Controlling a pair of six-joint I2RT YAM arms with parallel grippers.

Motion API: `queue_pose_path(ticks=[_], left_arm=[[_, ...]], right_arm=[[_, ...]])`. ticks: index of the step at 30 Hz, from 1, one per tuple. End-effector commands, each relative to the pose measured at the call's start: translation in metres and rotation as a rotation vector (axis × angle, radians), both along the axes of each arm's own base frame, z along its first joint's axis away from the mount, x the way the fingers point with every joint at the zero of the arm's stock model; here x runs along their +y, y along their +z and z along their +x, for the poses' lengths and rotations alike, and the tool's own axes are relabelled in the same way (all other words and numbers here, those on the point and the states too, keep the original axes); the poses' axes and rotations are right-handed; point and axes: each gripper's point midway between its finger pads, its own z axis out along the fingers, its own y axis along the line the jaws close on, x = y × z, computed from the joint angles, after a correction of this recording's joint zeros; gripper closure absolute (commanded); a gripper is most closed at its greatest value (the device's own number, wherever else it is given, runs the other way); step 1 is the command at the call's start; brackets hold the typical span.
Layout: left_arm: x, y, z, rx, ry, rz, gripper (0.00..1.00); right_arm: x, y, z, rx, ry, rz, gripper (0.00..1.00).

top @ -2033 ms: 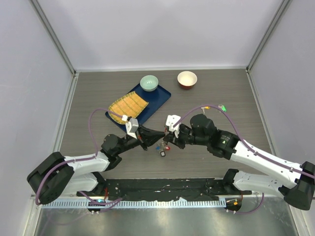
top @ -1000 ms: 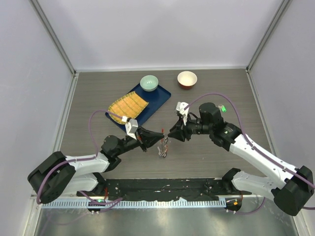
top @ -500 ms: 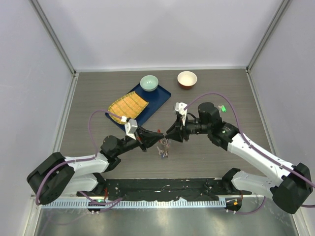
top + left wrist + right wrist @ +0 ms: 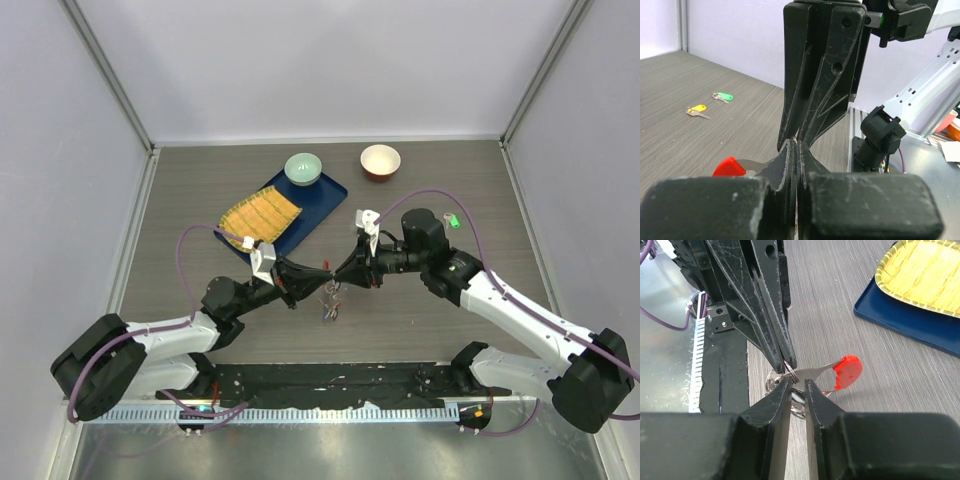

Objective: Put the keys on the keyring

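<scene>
My left gripper (image 4: 797, 143) is shut on the silver split ring of the keyring (image 4: 790, 371) and holds it above the table. The rest of the bunch (image 4: 330, 301) dangles below. A red-headed piece (image 4: 847, 371) sticks out sideways from the ring. My right gripper (image 4: 798, 384) meets the left one tip to tip (image 4: 338, 274). Its jaws stand a narrow gap apart, with the ring's edge and a silver blade at their tips. A yellow key (image 4: 697, 110) and a green key (image 4: 723, 96) lie loose on the table behind. The green key (image 4: 454, 220) lies beside the right arm.
A blue tray (image 4: 322, 197) at the back left carries a yellow woven mat (image 4: 260, 215) and a green bowl (image 4: 303, 168). A red bowl with a white inside (image 4: 380, 160) stands at the back. The black base rail (image 4: 340, 380) runs along the near edge.
The right gripper has stayed close to the left gripper's tip, and its jaws have narrowed. The left gripper has kept the keyring, at about the same height.
</scene>
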Motion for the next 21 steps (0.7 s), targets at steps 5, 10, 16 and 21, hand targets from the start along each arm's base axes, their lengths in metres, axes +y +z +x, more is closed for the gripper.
queue_pose_path(ticks=[5,10,16,21], left_arm=[[0.01,0.067,-0.017,-0.216,-0.029,-0.188,1.0],[0.014,0.068,-0.016,-0.218,-0.002,-0.198,1.0],[0.011,0.029,0.002,-0.145,0.073,0.006,0.76],[0.021,0.003,0.013,-0.108,0.154,0.172,0.57]], right_arm=[[0.009,0.017,-0.003,-0.033,0.064,0.068,0.83],[0.008,0.013,-0.006,-0.015,0.069,0.046,0.99],[-0.017,0.011,0.01,-0.051,-0.033,-0.157,0.99],[-0.031,0.039,0.029,-0.132,-0.129,-0.344,0.99]])
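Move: The left fingers still hold the keyring, its pinched part practically at their tips, with the bunch hanging below. For the right hand that part lies about 1 cm left, level fore and aft, and 1 cm below, with its slightly open tips already at it. A red handle sits roughly 4 cm ahead of the right hand, 1 cm left and 4 cm lower. On the table some 20 cm below, the blue tray is about 18 cm ahead and 11 left, the yellow-tagged key about 19 ahead and 18 right. The right fingers close on the keyring at the left fingertips and pinch it while both hands stay nearly still. Then the left fingers let go, opening to well under half, and back off about 2 cm up and left, as the right hand keeps its pinch and draws away forward, right and up, about 3 cm, its fingertips dipping some 10 degrees. ##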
